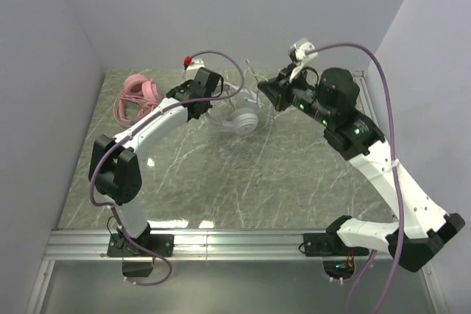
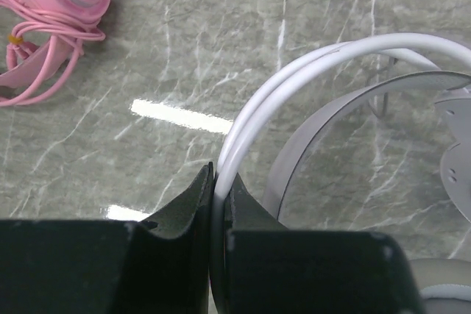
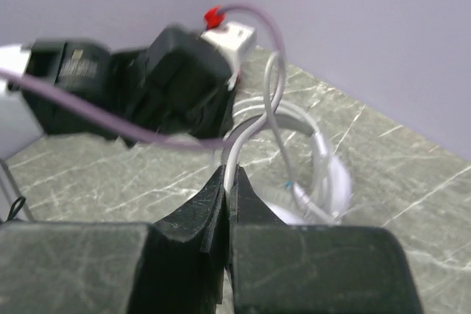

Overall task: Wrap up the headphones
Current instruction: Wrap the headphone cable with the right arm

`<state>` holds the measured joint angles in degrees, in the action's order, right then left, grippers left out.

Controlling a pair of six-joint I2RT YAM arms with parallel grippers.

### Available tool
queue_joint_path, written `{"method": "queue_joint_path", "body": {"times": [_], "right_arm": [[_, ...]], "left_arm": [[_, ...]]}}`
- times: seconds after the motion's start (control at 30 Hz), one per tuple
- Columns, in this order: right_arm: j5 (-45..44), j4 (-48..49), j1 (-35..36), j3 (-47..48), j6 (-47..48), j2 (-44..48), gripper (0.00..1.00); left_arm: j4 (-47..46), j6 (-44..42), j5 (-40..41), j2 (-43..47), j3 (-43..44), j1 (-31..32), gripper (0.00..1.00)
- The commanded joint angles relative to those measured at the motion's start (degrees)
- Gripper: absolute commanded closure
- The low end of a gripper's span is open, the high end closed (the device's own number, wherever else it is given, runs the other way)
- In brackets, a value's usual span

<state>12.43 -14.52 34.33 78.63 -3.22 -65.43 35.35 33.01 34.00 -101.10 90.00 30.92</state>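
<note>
The white headphones (image 1: 241, 118) lie at the back middle of the table, one ear cup facing up. My left gripper (image 1: 212, 105) is shut on their thin white cable (image 2: 294, 79), which runs up from between the jaws (image 2: 219, 171). My right gripper (image 1: 271, 92), on the other side, is shut on their thin pale cable (image 3: 254, 126), which rises from the fingertips (image 3: 230, 171) and loops over the white headphones (image 3: 327, 182). The pink headphones (image 1: 137, 95) with their bundled pink cable (image 2: 44, 42) lie at the back left, apart from both grippers.
The grey marble table (image 1: 257, 174) is closed in by pale walls at the back and both sides. An aluminium rail (image 1: 235, 242) runs along the near edge by the arm bases. A purple arm cable (image 3: 88, 112) hangs across the right wrist view in front of the left arm (image 3: 176, 79).
</note>
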Motion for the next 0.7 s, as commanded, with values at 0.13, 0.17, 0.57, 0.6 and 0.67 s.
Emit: {"method": "queue_joint_path", "body": {"times": [0.13,0.17,0.57,0.6,0.67], "right_arm": [[2.16,-7.18,-3.03,13.82,1.21,-7.25,1.00],[3.73,-7.19,-3.99,15.74,0.51,-7.43,1.00],[16.74,-11.23,-5.59,15.25,-4.76,-1.47,1.00],[19.10,-10.44,-5.59,14.02,-5.73,-0.59,1.00],[21.49,-8.07,-5.41,10.85,-8.80,1.95,1.00]], "left_arm": [[-11.97,0.03,3.27,8.72,-6.49,1.34,1.00],[-12.15,0.12,3.35,8.81,-6.76,1.34,1.00],[-8.11,2.93,1.86,3.55,0.52,0.29,1.00],[-7.93,2.85,2.03,3.11,2.01,0.20,1.00],[-7.32,2.93,2.04,1.79,3.77,0.02,1.00]]}}
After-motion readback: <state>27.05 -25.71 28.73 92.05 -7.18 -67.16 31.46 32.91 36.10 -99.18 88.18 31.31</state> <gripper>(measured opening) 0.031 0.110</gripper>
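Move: The white headphones I am wrapping hang from my left fingers by the headband. From my right hand, which already pinches their cable, they lie about 13 cm ahead, 6 cm to the left and some 26 cm below. From my left hand their middle is roughly 12 cm to the right, level in reach and about 3 cm lower. The pink headphones lie on the table some 25 cm left of my left hand, 13 cm farther out and 17 cm below. With my right fingers still shut on the cable, I carry it forward and up about 3 cm high over the white headphones' near side, then swing it back some 6 cm while still rising, ending about 5 cm higher and farther from the headphones, the hand turned roughly 10 degrees counter-clockwise. My left hand keeps its grip on the headband, easing back about a centimetre, then forward and slightly up. ##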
